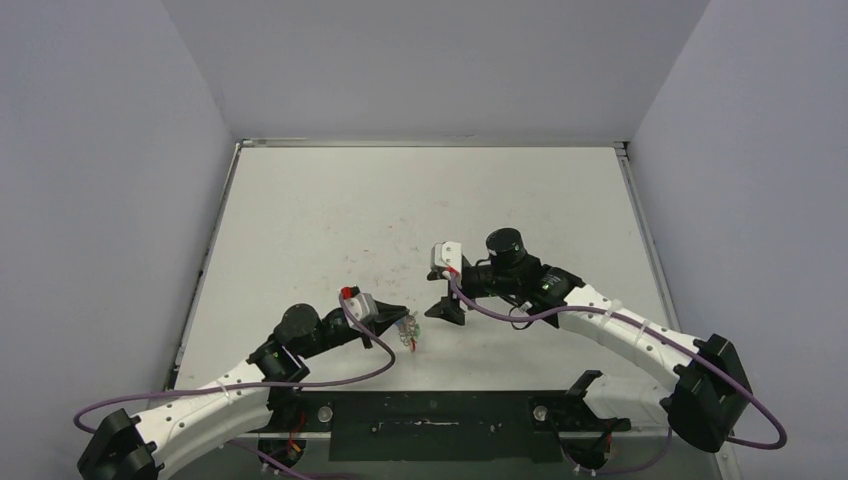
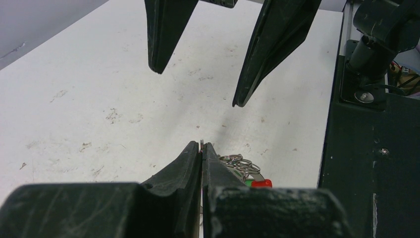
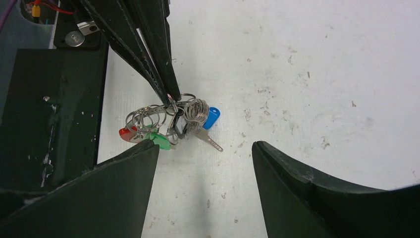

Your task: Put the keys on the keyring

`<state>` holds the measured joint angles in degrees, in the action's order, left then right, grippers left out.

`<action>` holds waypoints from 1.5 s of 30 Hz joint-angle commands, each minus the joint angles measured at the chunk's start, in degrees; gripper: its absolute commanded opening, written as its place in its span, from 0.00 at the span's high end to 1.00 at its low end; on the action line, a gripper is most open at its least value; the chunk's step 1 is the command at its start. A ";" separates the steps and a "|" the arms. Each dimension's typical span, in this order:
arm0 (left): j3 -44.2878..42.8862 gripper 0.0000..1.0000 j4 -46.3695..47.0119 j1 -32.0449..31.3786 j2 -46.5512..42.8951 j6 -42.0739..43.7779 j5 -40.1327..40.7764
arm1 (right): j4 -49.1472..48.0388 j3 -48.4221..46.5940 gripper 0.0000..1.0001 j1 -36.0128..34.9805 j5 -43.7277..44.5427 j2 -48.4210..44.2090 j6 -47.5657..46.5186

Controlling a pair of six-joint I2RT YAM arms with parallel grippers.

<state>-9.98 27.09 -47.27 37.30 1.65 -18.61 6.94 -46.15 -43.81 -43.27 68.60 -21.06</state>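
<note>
The keyring (image 3: 148,117), a silvery coil with a red section (image 3: 126,134), hangs bunched above the white table near the black base plate. My left gripper (image 3: 171,97) is shut on a strand of that coil at its top. In the left wrist view the left gripper (image 2: 202,145) pinches a thin wire, with coils (image 2: 240,162) just to the right. A blue-headed key (image 3: 212,118) and a green-headed key (image 3: 159,140) hang in the bunch. My right gripper (image 3: 205,145) stands open just short of the bunch, with nothing between its fingers (image 2: 270,54). From above the bunch (image 1: 408,334) shows between both grippers.
The black base plate (image 1: 440,425) runs along the near table edge, close beside the bunch (image 3: 49,124). Grey walls enclose the table on three sides. The table top (image 1: 420,200) is scuffed and marked.
</note>
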 commanded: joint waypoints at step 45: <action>-21.97 0.03 7.29 29.64 32.55 -17.31 13.65 | -13.26 13.14 0.00 28.62 5.72 -9.01 26.11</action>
<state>-34.44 33.63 -22.63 76.60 -11.42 -7.84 -1.85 -35.05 -20.38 -41.85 60.77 -1.89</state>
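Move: The left fingers are still shut on the keyring, whose middle hangs about 5 cm below them, some 2 cm back and 1 cm to the right. The bare table where it will be left lies roughly 12 cm ahead of that hand, 3 cm to its right and 15 cm down. From the open, empty right gripper, the keyring's middle is around 5 cm to the left, 6 cm back and 5 cm lower. Still pinching the keyring, the left hand carries it forward over the table, then opens wide and lets go after about 13 cm. Without stopping it goes on forward and swings left, some 21 cm forward in all, turning about 35 degrees counter-clockwise. The right hand, touching nothing, opens fully and draws away right and forward, about 10 cm right, turning clockwise. ##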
